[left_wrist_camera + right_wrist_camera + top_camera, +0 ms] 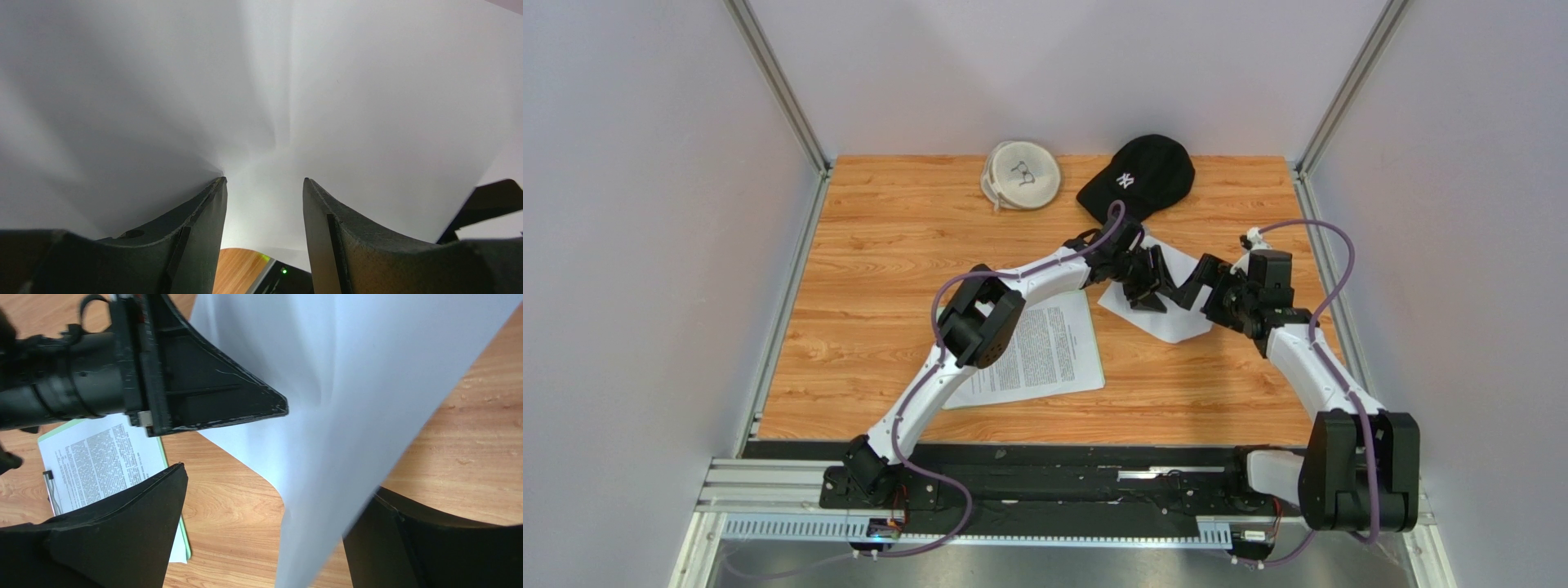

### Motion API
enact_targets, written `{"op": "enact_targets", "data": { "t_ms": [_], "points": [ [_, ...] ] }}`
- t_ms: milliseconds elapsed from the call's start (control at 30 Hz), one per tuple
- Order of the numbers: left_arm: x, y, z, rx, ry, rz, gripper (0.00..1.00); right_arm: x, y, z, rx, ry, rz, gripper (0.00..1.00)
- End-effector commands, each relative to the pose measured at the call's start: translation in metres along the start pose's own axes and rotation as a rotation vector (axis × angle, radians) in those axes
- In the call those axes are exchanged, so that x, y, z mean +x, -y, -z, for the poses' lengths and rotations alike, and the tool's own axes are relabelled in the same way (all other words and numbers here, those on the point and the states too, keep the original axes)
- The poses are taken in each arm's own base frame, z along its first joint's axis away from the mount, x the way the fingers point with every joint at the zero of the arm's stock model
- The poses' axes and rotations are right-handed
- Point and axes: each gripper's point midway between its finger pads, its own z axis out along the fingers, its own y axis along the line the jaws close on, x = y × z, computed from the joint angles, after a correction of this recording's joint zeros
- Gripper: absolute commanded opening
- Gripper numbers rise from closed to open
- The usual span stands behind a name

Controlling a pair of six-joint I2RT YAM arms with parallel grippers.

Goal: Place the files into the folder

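Note:
One of the files lies text side up (pixel 1044 349) (pixel 98 459) on the pale green folder (pixel 185 540), whose clip (pixel 49 490) is at its left end in the right wrist view. A blank white sheet (pixel 1167 316) (pixel 344 92) (pixel 344 404) is bent up off the table between both grippers. My left gripper (pixel 1136 279) (pixel 263 179) has its jaws apart, tips against this sheet, with nothing between them. My right gripper (pixel 1201 292) (pixel 279 481) stands wide open, and the sheet's lower edge hangs between its fingers. One left finger (pixel 209 398) shows over the sheet.
A black cap (pixel 1140 172) and a white round case (pixel 1021 175) lie at the far edge of the wooden table (pixel 879 257). Metal frame posts and grey walls close in the left and right sides.

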Motion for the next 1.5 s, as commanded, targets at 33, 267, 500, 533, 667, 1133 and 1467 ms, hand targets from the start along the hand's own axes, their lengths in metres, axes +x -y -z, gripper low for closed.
{"op": "enact_targets", "data": {
  "t_ms": [33,267,500,533,667,1133,1467],
  "points": [
    [0.001,-0.02,-0.005,-0.039,-0.011,0.027,0.58,0.016,0.021,-0.01,0.104,-0.047,-0.125,0.81],
    [0.002,-0.022,-0.002,-0.064,-0.015,-0.011,0.6,0.025,0.045,0.003,0.224,-0.029,-0.198,0.59],
    [0.0,-0.006,0.01,-0.06,-0.028,-0.11,0.67,0.024,0.058,0.005,0.282,-0.043,-0.193,0.23],
    [-0.004,0.007,0.016,-0.047,-0.015,-0.147,0.69,0.023,0.059,0.006,0.289,-0.045,-0.186,0.14],
    [-0.019,0.056,0.077,-0.055,0.063,-0.309,0.8,-0.014,0.05,0.019,0.299,0.037,-0.108,0.0],
    [0.021,-0.041,0.413,-0.393,0.515,-0.294,0.83,-0.023,-0.248,0.086,-0.382,-0.016,0.399,0.0],
    [0.079,-0.148,0.486,-0.643,0.621,-0.103,0.81,0.055,-0.356,0.127,-0.851,-0.265,0.378,0.0]
  ]
}}
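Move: Just under the left fingertips, which still bear on it, lies the blank sheet, its middle some 2 cm below the left hand. From the right hand that middle is about 7 cm left, 4 cm ahead and 7 cm below, with a raised edge already between the open fingers. The clipboard with the first page lies roughly 35 cm left of the right hand and 7 cm back; the black cap, 31 cm ahead and 10 cm left. Dipping about 4.5 cm, slightly back and to the right, the right hand shuts its fingers on the sheet's raised edge, then lifts it some 24 cm and swings it about 33 cm left over the clipboard, turning roughly 50 degrees counter-clockwise. The left hand holds the sheet down until the pinch is nearly made, opens wider, comes free and sweeps up and about 45 cm left, clear of the clipboard. ##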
